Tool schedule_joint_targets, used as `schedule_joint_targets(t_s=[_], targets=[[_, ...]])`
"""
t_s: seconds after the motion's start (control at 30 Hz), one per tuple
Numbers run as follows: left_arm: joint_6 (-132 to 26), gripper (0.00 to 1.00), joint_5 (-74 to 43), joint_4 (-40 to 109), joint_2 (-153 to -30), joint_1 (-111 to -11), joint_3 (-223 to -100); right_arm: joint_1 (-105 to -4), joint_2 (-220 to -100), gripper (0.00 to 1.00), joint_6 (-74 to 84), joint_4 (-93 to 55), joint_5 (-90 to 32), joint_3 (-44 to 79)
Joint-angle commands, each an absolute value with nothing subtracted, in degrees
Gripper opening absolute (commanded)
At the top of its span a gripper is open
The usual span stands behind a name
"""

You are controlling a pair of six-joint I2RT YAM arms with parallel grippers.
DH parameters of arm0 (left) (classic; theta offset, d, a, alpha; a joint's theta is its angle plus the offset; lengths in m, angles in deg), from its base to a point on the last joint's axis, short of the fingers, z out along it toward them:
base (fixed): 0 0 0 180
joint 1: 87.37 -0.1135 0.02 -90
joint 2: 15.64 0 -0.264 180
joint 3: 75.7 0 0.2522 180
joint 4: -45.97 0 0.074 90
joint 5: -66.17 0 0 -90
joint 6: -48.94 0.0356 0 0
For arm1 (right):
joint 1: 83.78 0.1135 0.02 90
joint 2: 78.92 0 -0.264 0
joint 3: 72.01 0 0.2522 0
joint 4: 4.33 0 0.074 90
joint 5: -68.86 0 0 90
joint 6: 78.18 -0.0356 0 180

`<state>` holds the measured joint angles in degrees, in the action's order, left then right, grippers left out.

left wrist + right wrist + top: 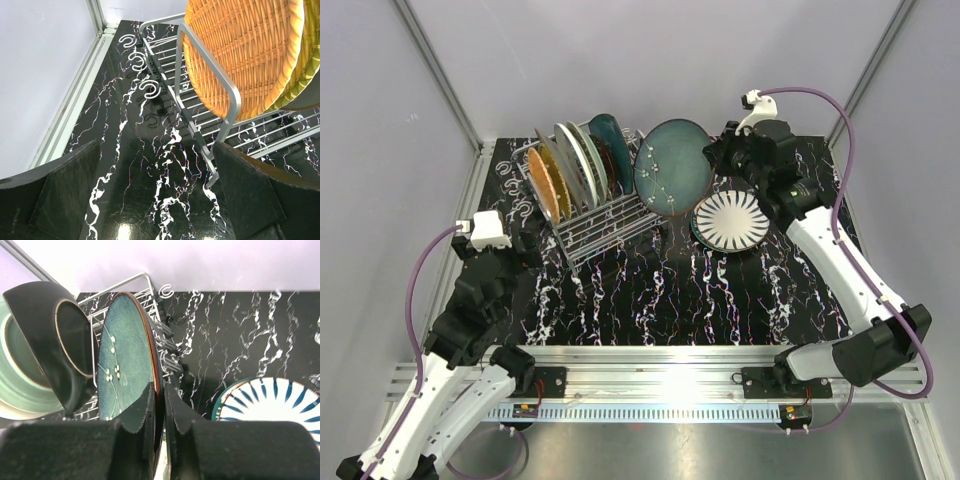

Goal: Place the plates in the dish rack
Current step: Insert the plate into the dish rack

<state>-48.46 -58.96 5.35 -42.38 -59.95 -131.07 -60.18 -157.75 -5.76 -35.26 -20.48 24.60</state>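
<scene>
The silver wire dish rack [603, 222] stands at the back left of the table with several plates upright in it, an orange woven one [542, 185] at its left end and a dark one [612, 140] at its right. My right gripper [720, 160] is shut on the rim of a teal plate with white flowers [672, 167], held on edge at the rack's right end. In the right wrist view the gripper [160, 395] pinches that teal plate [125, 355] beside the dark plate [65, 340]. A white plate with dark radial stripes [731, 220] lies flat on the table. My left gripper [155, 185] hangs open over bare table, left of the rack [220, 75].
The table is black marble with white veins [650, 290]. White hooks [135, 60] stick out from the rack's left side. Grey walls with metal posts [440, 70] close in the back and sides. The orange woven plate [245, 45] leans over the rack's left rail.
</scene>
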Motion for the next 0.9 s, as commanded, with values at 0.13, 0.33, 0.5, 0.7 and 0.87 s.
schedule_joint_targets(t_s=[0.13,0.33,0.5,0.7,0.87], targets=[[-48.27,0.99,-59.60,7.95,-42.18,-59.95,-130.95,-55.57,-155.38,0.00,0.30,-25.03,-15.70,29.47],[-48.27,0.99,-59.33,7.95,-42.09,-60.04,-130.95,-52.23,-156.44,0.00,4.17,-25.38,-12.63,31.31],[-48.27,0.99,-59.25,7.95,-42.09,-60.04,-131.04,-49.94,-157.23,0.00,6.36,-25.21,-11.04,32.54],[-48.27,0.99,-59.16,8.04,-42.00,-60.04,-131.04,-48.89,-158.54,0.00,6.98,-25.56,-10.77,34.74],[-48.27,0.99,-59.24,7.95,-41.83,-60.04,-131.04,-47.57,-159.87,0.00,7.69,-25.91,-10.42,36.94]])
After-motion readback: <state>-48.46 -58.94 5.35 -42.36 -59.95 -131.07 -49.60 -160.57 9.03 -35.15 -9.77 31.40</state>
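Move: The free slot for the held green flowered plate, at the rack's right end, lies about 15 cm left of the right hand, some 3 cm ahead and 14 cm lower. The teal plate already racked stands about 7 cm left of that slot; the striped plate on the table is level with the hand, about 7 cm to its right and 34 cm below. From the left hand the slot is some 20 cm ahead, 27 cm right and 6 cm below. The green flowered plate, still pinched at its rim by the right hand, is carried left and up, about 4 cm across and nearly as much in height, closing the sideways gap to the rack's free end. On the way the wrist rolls its left side down and tips the fingers up, some 15 degrees in all, standing the plate steeper; the grip stays shut. ##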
